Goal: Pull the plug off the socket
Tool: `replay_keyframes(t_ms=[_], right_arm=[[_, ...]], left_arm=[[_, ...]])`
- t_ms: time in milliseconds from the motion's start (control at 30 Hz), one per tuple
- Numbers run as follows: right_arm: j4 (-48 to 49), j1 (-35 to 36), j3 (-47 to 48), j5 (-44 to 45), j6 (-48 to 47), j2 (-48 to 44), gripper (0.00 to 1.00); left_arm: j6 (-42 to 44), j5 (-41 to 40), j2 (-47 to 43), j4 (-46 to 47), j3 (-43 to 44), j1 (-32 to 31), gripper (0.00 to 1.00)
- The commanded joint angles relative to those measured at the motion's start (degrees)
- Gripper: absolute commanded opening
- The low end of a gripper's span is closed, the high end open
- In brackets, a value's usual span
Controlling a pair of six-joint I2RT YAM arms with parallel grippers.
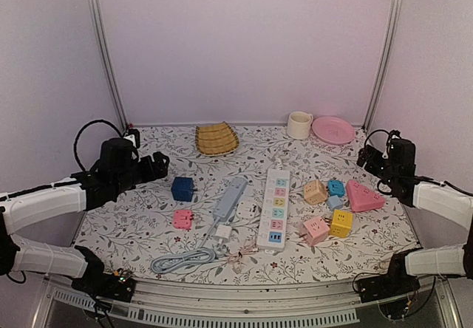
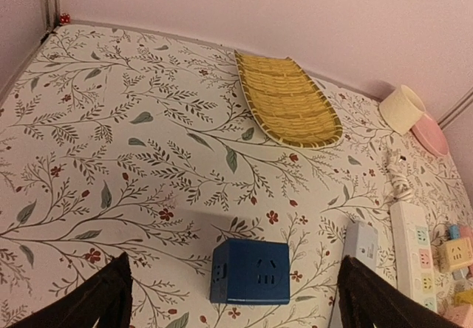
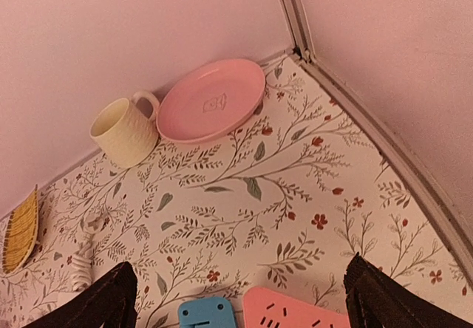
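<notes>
The socket point(image 1: 276, 208) is a long white power strip with pastel panels, lying lengthwise in the middle of the table. It also shows at the right edge of the left wrist view as the socket point(image 2: 414, 254). A darker blue block point(image 1: 275, 236) sits on its near end and looks like the plug. My left gripper point(image 1: 159, 167) hangs open at the left, well apart from the strip. In its wrist view the left gripper point(image 2: 234, 260) has a dark blue cube adapter point(image 2: 251, 271) on the table below its fingers. My right gripper point(image 1: 367, 156) is open at the far right, and the right gripper point(image 3: 240, 263) holds nothing.
A grey-blue strip point(image 1: 230, 199) with a coiled cable point(image 1: 181, 260) lies left of the socket. Several cube adapters point(image 1: 329, 210) and a pink triangular one point(image 1: 363, 195) crowd its right side. A small pink adapter point(image 1: 182, 219) lies at the left. Basket point(image 1: 216, 139), mug point(image 1: 299, 125) and pink plate point(image 1: 333, 129) line the back.
</notes>
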Motion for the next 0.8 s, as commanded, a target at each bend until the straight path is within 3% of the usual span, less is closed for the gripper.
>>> replay_keyframes(t_ms=[0,367,533,633,767], right_arm=[[24.47,-0.35,-7.46,7.05,-11.08,0.57,0.99],[50.64,-0.32,-13.47,6.51,-24.40,15.37,0.99],[56.32,-0.37,-15.74,-2.43,-30.23,16.19,0.99],[72.13,-0.31,-20.76,-3.44,-32.77,20.56,0.99],[72.13,-0.36,-21.24,-3.27,-32.39,20.55,0.99]], left_arm=[[2.46,-1.43,1.23,2.17,1.32,3.02,0.97],[3.90,-10.27,2.82,3.59,-1.01,7.92,0.97],[4.30,-14.10,2.67,6.11,-2.87,9.66,0.97],[5.80,-17.14,3.15,9.24,-4.37,10.26,0.97],[9.04,-21.87,4.28,15.44,-5.98,10.57,0.97]])
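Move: The blue cube lies about 6 cm ahead of the left hand, 3 cm right and 13 cm below; the pink plug is some 4 cm back and 3 cm right of that hand. From the right hand the pink wedge is about 3 cm ahead, 3 cm right and 13 cm below, the light-blue plug some 6 cm ahead and 5 cm left. Empty left hand swings left about 10 cm, away from the blue cube; right hand rolls and tips up, open. ##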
